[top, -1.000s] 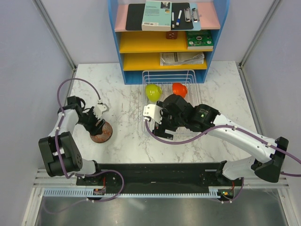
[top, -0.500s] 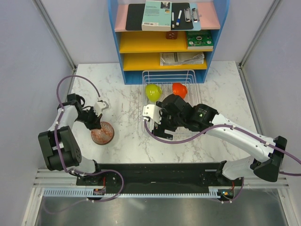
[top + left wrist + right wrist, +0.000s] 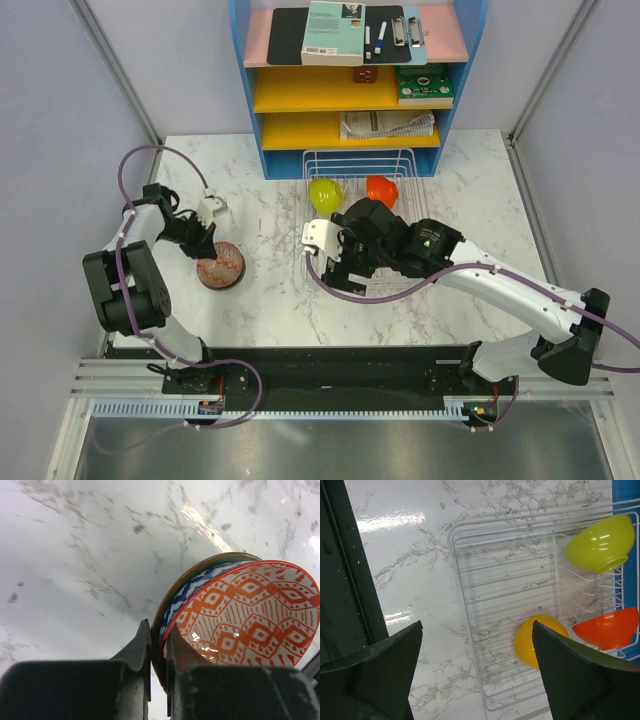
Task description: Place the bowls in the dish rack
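A stack of nested patterned bowls (image 3: 221, 265) sits tilted at the table's left, an orange-red patterned one (image 3: 250, 615) inside a blue-white one (image 3: 187, 591). My left gripper (image 3: 158, 630) is shut on the stack's rim, one finger inside and one outside. The wire dish rack (image 3: 312, 160) stands mid-table. It holds a lime-green bowl (image 3: 600, 542), an orange bowl (image 3: 606, 628) and a yellow bowl (image 3: 537, 640). Above the rack's near left part, my right gripper (image 3: 477, 624) hovers open with nothing between its fingers.
A blue-and-yellow shelf unit (image 3: 350, 90) with books and pens stands right behind the rack. Purple cables loop from both arms. Grey walls close off both sides of the marble table (image 3: 260, 290).
My left gripper has shut on the patterned bowls' rim and moved toward the far side; the stack has tipped and shifted slightly away. The right arm has barely moved.
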You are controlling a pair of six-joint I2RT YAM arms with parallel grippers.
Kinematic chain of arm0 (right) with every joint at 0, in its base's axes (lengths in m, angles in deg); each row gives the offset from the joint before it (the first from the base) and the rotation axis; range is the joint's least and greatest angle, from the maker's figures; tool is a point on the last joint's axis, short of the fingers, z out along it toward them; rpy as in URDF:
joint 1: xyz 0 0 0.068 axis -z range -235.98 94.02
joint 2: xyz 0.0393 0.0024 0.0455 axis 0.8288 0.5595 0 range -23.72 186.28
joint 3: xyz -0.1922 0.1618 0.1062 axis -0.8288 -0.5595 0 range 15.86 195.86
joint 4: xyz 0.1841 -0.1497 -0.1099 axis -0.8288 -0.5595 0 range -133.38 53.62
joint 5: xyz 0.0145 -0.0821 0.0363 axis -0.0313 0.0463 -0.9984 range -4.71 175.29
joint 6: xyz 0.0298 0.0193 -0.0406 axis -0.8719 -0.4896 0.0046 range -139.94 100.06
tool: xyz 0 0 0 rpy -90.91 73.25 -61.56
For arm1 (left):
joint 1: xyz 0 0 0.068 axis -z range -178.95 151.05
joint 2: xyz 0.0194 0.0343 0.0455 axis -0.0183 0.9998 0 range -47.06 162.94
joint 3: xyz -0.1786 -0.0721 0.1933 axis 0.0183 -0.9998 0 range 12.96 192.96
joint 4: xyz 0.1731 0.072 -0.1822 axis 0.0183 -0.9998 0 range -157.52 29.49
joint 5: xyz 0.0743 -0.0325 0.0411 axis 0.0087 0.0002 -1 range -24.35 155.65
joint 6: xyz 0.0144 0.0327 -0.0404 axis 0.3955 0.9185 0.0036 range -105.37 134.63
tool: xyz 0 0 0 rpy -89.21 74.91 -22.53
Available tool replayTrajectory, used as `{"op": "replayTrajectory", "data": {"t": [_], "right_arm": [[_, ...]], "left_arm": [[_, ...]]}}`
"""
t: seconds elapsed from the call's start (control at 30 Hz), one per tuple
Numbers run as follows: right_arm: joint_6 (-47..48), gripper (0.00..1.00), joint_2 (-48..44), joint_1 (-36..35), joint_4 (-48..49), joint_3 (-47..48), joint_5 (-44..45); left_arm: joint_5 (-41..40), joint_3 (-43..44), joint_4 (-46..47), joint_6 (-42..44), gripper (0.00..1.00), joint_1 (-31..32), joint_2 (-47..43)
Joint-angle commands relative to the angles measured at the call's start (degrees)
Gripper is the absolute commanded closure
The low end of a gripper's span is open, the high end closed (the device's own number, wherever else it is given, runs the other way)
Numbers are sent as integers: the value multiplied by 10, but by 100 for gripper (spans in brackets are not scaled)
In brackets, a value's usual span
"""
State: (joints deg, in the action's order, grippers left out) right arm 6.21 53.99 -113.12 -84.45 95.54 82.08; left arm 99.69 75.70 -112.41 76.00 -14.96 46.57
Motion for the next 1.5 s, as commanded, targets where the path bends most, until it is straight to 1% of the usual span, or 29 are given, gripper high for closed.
{"op": "replayTrajectory", "data": {"t": [0.0, 0.17, 0.27, 0.4, 0.53, 0.57, 0.6, 0.63, 0.67, 0.8, 1.03, 1.13, 1.47], "right_arm": [[-8, 2, -1, 1, 3, 25, -4], [-8, 2, 2, 1, 3, 27, -2], [-8, 2, 4, 1, 3, 27, -3], [-8, 2, 0, 1, 3, 21, -3], [-8, 2, -3, 1, 4, 17, -1], [-8, 2, -3, 1, 5, 17, -1], [-8, 2, -2, 1, 4, 17, -2], [-8, 2, -1, 0, 5, 17, -3], [-8, 2, -1, 1, 4, 17, -3], [-8, 2, 1, 1, 5, 18, -6], [-9, 2, 2, 0, 4, 18, -6], [-9, 2, 4, 0, 4, 19, -6], [-10, 2, 14, 1, 3, 27, -7]], "left_arm": [[26, 68, 108, -63, 98, 4, 38], [27, 142, 130, -125, 98, 16, 95], [23, 182, 131, -144, 98, 29, 135], [3, 193, 133, -148, 98, 50, 159], [4, 192, 135, -146, 98, 52, 168], [3, 192, 135, -147, 96, 53, 169], [1, 191, 136, -148, 92, 52, 168], [0, 188, 138, -151, 81, 52, 167], [-2, 187, 139, -152, 77, 53, 166], [-12, 175, 147, -154, 74, 52, 160], [-21, 160, 163, -164, 60, 50, 142], [-24, 155, 168, -168, 59, 48, 133], [-20, 144, 181, -177, 59, 36, 100]]}}
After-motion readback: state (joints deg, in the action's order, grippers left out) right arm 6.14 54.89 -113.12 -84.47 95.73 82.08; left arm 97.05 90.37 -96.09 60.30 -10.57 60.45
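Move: The left fingers are already shut on the left-forward rim of the patterned bowl stack, whose middle lies about 3 cm back, 4 cm right and 2 cm below that hand. From there the dish rack's middle is some 41 cm right and 6 cm ahead, the green bowl 31 cm right and 15 cm ahead. From the right hand, the stack is roughly 31 cm left, 6 cm ahead and 20 cm below. The left hand drags the patterned bowl stack about 12 cm forward by its rim, then partly opens its fingers. ##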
